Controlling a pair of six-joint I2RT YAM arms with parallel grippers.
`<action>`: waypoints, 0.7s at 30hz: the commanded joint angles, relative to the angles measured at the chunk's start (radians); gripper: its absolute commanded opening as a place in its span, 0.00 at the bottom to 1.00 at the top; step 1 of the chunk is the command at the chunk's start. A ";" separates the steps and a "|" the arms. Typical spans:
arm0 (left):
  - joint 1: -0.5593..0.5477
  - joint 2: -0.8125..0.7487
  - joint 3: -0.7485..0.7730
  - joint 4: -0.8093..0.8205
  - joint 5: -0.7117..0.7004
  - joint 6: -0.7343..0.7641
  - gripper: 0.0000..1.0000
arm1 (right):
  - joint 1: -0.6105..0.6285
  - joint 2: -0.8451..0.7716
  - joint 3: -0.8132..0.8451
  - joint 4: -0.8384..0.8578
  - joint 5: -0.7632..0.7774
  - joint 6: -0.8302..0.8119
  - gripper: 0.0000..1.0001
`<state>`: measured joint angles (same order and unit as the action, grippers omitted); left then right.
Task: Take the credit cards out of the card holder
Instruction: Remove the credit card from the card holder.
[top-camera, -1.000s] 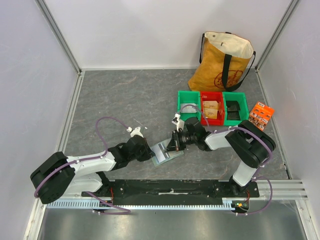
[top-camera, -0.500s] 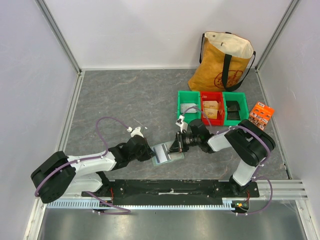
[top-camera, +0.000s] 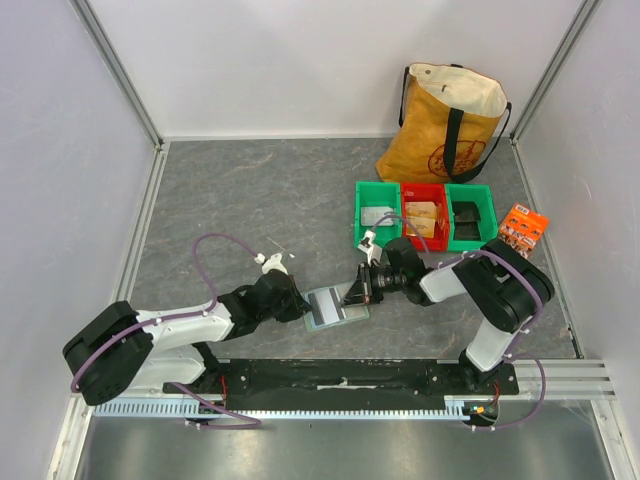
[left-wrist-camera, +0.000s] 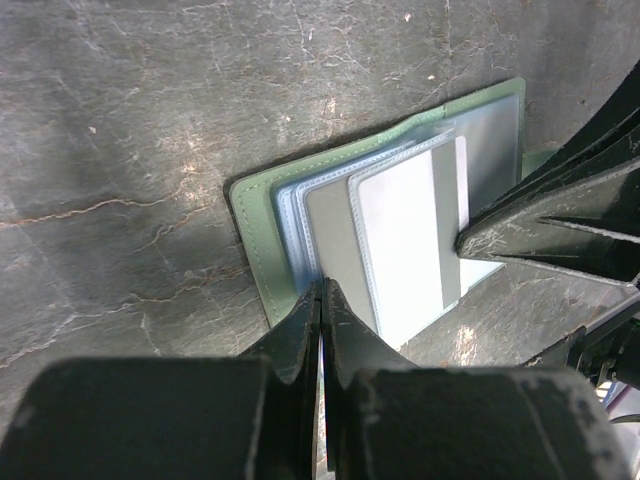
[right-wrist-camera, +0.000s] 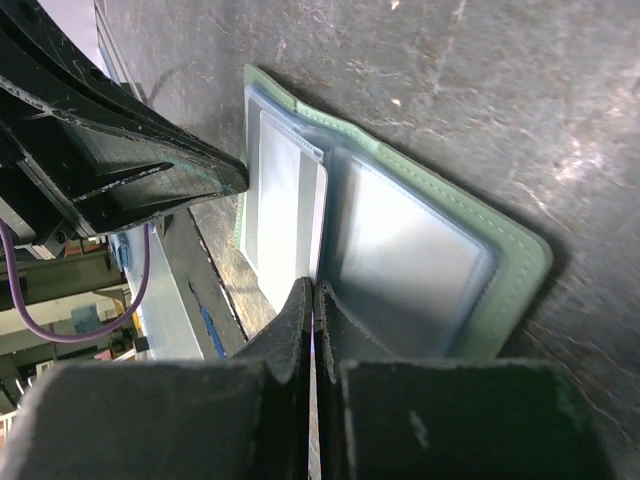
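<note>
The card holder (top-camera: 326, 306) lies open on the grey table between my two grippers, its pale-green cover (left-wrist-camera: 258, 235) (right-wrist-camera: 512, 268) underneath and its blue-grey pocket panels (left-wrist-camera: 400, 250) fanned on top. My left gripper (top-camera: 304, 308) (left-wrist-camera: 321, 288) is shut, its tips on the panel edges at the holder's left side. From the right, my right gripper (top-camera: 353, 296) (right-wrist-camera: 313, 287) is shut too, its tips at the edge of a panel. Whether either one nips a thin panel cannot be told. No credit card shows clearly; a dull grey rectangle (left-wrist-camera: 335, 235) sits in one pocket.
Behind the right arm stand a green bin (top-camera: 359, 212), a red bin (top-camera: 424, 188) and a second green bin (top-camera: 470, 187). A yellow tote bag (top-camera: 450, 125) stands in the back corner, with an orange packet (top-camera: 522, 232) at the right. White walls enclose the table.
My right gripper has closed fully and drawn a little to the right along the holder. The holder lies flatter. The left gripper has stayed put, shut.
</note>
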<state>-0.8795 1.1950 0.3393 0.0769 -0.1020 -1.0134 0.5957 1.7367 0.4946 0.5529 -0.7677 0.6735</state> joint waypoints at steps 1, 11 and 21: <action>-0.001 0.026 -0.025 -0.117 -0.050 0.009 0.03 | -0.023 -0.039 -0.013 -0.076 0.019 -0.057 0.00; -0.004 -0.092 0.018 -0.054 0.051 0.041 0.28 | -0.017 -0.020 -0.004 -0.022 0.010 -0.006 0.00; -0.004 -0.016 0.110 0.018 0.133 0.065 0.29 | -0.002 0.000 -0.008 0.039 0.011 0.037 0.00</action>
<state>-0.8795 1.1221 0.4137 0.0441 -0.0120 -0.9890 0.5861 1.7214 0.4892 0.5476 -0.7662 0.6987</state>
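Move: The white card in its clear pocket has its middle about 4 cm to the left hand's right, level in reach and about 1 cm below; from the right hand, whose shut fingers are already at its protruding right edge, that middle is some 3 cm left, 1 cm back and 1 cm below. The open card holder's middle lies about 6 cm to the left hand's right, level in reach. The green box stands roughly 17 cm ahead and 6 cm right of the right hand. The left hand, its nearly shut fingertips at first resting on the left part of the card holder, comes free of it, opens to about a third and climbs some 4–5 cm, then also swings about 2.5 cm right so the parted fingers come over the holder beside the white card, with only a slight turn of the wrist. The right hand keeps its shut fingers pinched on the card's protruding right edge and all but holds its place, easing less than a centimetre right and then back. ##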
